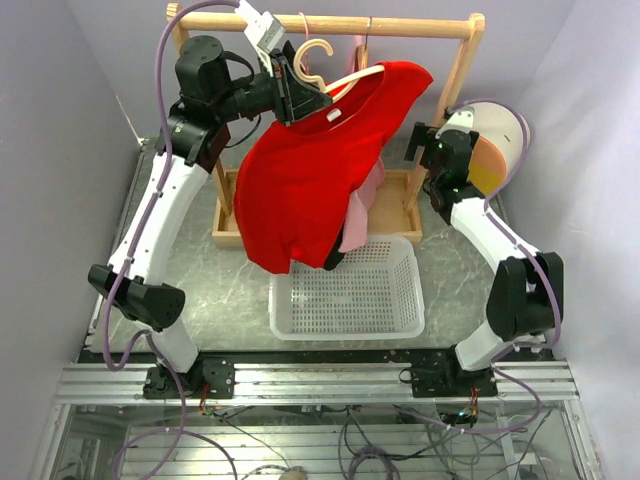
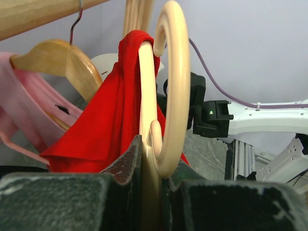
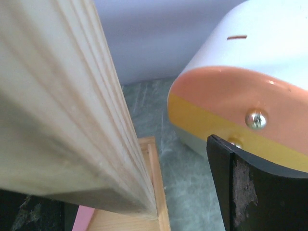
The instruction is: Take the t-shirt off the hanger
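A red t-shirt (image 1: 305,175) hangs on a pale wooden hanger (image 1: 345,80) held off the rail, one shoulder still over the hanger's right arm. My left gripper (image 1: 285,92) is shut on the hanger just below its hook (image 1: 315,50). The left wrist view shows the fingers (image 2: 122,166) clamped on the hanger's neck (image 2: 150,144), with the red t-shirt (image 2: 103,130) draped behind it. My right gripper (image 1: 422,150) is open, level with the rack's right post (image 1: 455,90). In the right wrist view the gripper (image 3: 125,192) straddles the post (image 3: 62,96) without gripping it.
A wooden rack (image 1: 330,22) holds a second hanger (image 2: 57,60) with a pink garment (image 1: 365,205). A white slotted basket (image 1: 345,290) sits below the shirt. A white-and-orange domed object (image 1: 495,150) stands right of the rack. Grey walls close in on both sides.
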Available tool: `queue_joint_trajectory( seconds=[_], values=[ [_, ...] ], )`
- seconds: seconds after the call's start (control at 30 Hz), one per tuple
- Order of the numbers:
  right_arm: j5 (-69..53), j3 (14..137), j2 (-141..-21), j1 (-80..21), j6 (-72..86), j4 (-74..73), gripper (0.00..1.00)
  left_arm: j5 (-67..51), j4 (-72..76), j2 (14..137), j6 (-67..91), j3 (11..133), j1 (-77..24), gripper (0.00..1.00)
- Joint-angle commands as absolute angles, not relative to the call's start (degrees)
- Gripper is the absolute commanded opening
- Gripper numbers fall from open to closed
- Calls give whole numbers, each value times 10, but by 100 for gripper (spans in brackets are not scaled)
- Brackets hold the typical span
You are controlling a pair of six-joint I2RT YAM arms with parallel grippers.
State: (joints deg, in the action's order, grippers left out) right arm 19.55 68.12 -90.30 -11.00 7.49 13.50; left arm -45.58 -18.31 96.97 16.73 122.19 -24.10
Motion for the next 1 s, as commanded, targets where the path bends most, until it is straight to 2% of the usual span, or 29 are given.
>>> queue_joint_trajectory(
  seconds=[0.0, 0.1, 0.23, 0.43, 0.67, 0.8, 0.87, 0.97],
  values=[
    [154, 733, -955, -97, 65, 140, 100, -455, -140, 1000, 170, 1246, -223, 7],
    [144, 734, -953, -96, 69, 133, 100, -453, -171, 1024, 149, 1271, -220, 7],
    [127, 662, -882, -101, 87, 140, 100, -445, -209, 1000, 101, 1255, -221, 7],
    [166, 579, -725, -146, 96, 89, 100, -318, -314, 923, -7, 1237, -257, 7],
    [193, 584, -595, -221, 124, -28, 100, -327, -295, 809, -17, 1121, -284, 7],
    [159, 609, -569, -224, 187, -91, 100, -325, -278, 758, -18, 1055, -314, 7],
    [127, 615, -561, -223, 195, -99, 100, -292, -281, 755, -28, 1046, -329, 7],
    [145, 619, -550, -223, 213, -103, 100, -254, -312, 779, -51, 1062, -357, 7]
  ],
)
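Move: My left hand grips the wooden hanger with the red t-shirt; its free shoulder is about 18 cm to the right and 4 ahead. From it, the white basket lies some 11 cm back, 10 right and 46 below, and the pink t-shirt hangs 12 ahead, 9 right. My open right hand has the rack post 2 cm ahead and 2 left; the red t-shirt's shoulder is 11 back, 12 left, 25 above. With my right hand I push the rack post about 2 cm farther forward, then come free and pull back some 18 cm, rising about 10 and drifting left towards the red t-shirt, fingers wide open. My left hand, still pinching the hanger, goes forward and slightly down, then swings back about 13 cm, away from the rack and somewhat left, tilting some 15 degrees. ##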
